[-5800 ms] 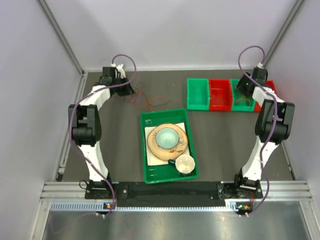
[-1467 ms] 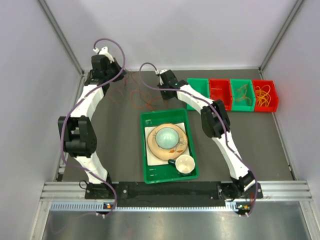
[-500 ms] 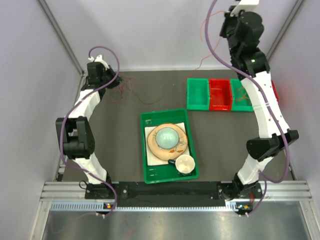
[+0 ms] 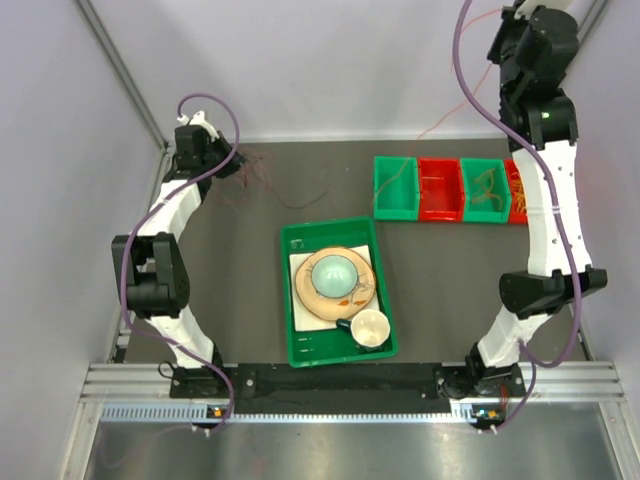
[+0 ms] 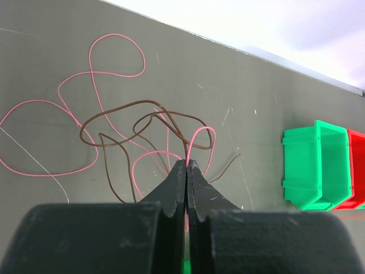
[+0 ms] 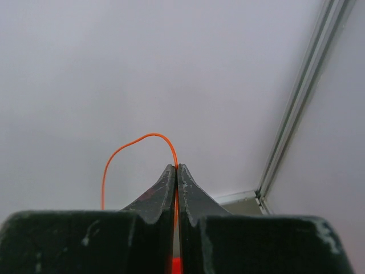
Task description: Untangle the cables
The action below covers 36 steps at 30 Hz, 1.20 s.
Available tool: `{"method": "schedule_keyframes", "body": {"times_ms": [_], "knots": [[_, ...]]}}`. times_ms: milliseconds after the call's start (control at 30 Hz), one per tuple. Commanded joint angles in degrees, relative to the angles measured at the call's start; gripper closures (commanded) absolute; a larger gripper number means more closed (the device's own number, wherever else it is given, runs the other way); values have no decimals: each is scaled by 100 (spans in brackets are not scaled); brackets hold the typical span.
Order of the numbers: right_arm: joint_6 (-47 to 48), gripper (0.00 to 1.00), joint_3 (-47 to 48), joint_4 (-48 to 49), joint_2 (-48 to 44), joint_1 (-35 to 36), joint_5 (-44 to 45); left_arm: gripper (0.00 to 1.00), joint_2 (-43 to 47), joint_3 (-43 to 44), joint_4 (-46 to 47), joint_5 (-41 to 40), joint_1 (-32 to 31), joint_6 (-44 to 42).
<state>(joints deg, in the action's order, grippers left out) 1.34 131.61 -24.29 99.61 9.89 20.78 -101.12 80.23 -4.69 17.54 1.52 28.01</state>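
Observation:
The cables lie as a loose tangle [image 4: 262,173] on the dark table at the back left. In the left wrist view they show as a pink cable [image 5: 114,57] looping through a brown cable [image 5: 142,123]. My left gripper [image 4: 236,165] sits at the tangle's left edge. Its jaws [image 5: 187,163] are shut on a loop of the pink cable. My right gripper [image 4: 503,20] is raised high at the back right, in front of the wall. It [image 6: 177,166] is shut on an orange cable [image 6: 137,140]. That orange cable [image 4: 436,128] hangs down toward the table.
A green tray [image 4: 296,340] with a plate, a bowl and a cup stands mid-table. A row of green [image 4: 396,188] and red [image 4: 440,188] bins lines the back right, partly behind the right arm. The left wrist view shows the nearest green bin [image 5: 313,165].
My right arm has risen higher and swung right, drawing the orange cable away from the tangle. The left arm has stayed at the tangle, still gripping.

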Motion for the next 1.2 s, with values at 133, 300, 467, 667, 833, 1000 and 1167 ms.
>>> {"method": "schedule_keyframes", "body": {"times_ms": [133, 300, 467, 667, 833, 1000, 1167], "knots": [[59, 100, 524, 145, -434, -13, 32, 100, 207, 72, 284, 83, 6, -15], [6, 100, -1069, 407, -1091, -13, 182, 100, 198, 46, 293, 136, 6, -6], [-494, 100, -3101, 846, -2085, -5, -20, 100, 189, 54, 293, 153, 6, -15], [-1267, 100, -4494, 611, -2333, 30, -1336, 100, 154, 2, 363, 197, -2, 38], [-1576, 100, -5618, 777, -2192, 478, -1524, 100, 128, -68, 381, 294, -3, 99], [-1690, 100, -6261, 874, -1570, 883, -1584, 100, 84, -86, 390, 311, -11, 91], [-1550, 100, -5439, 760, -848, 1208, -1630, 100, 110, -60, 372, 259, -2, 55]]}}
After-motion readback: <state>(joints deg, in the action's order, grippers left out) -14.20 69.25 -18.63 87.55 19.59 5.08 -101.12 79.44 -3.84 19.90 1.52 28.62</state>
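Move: The right hand, some 50 cm above the bins with the orange cable in its fingers, has the leftmost green bin about 5 cm ahead and 13 cm to its left. The red bin is 5 cm ahead, with no sideways offset; the green tray is 27 cm back and 30 cm left. From the left hand that green bin lies about 43 cm right, 2 cm ahead and 18 cm below. Keep the right fingers shut on the orange cable, ease the hand back and slightly up, then swoop it down by almost 40 cm overall, swinging about 12 cm left towards the near side of the leftmost green bin. On the way down, tip the fingers steeply towards the table and turn them left. Keep the left gripper still, holding its brown and pink cables. ##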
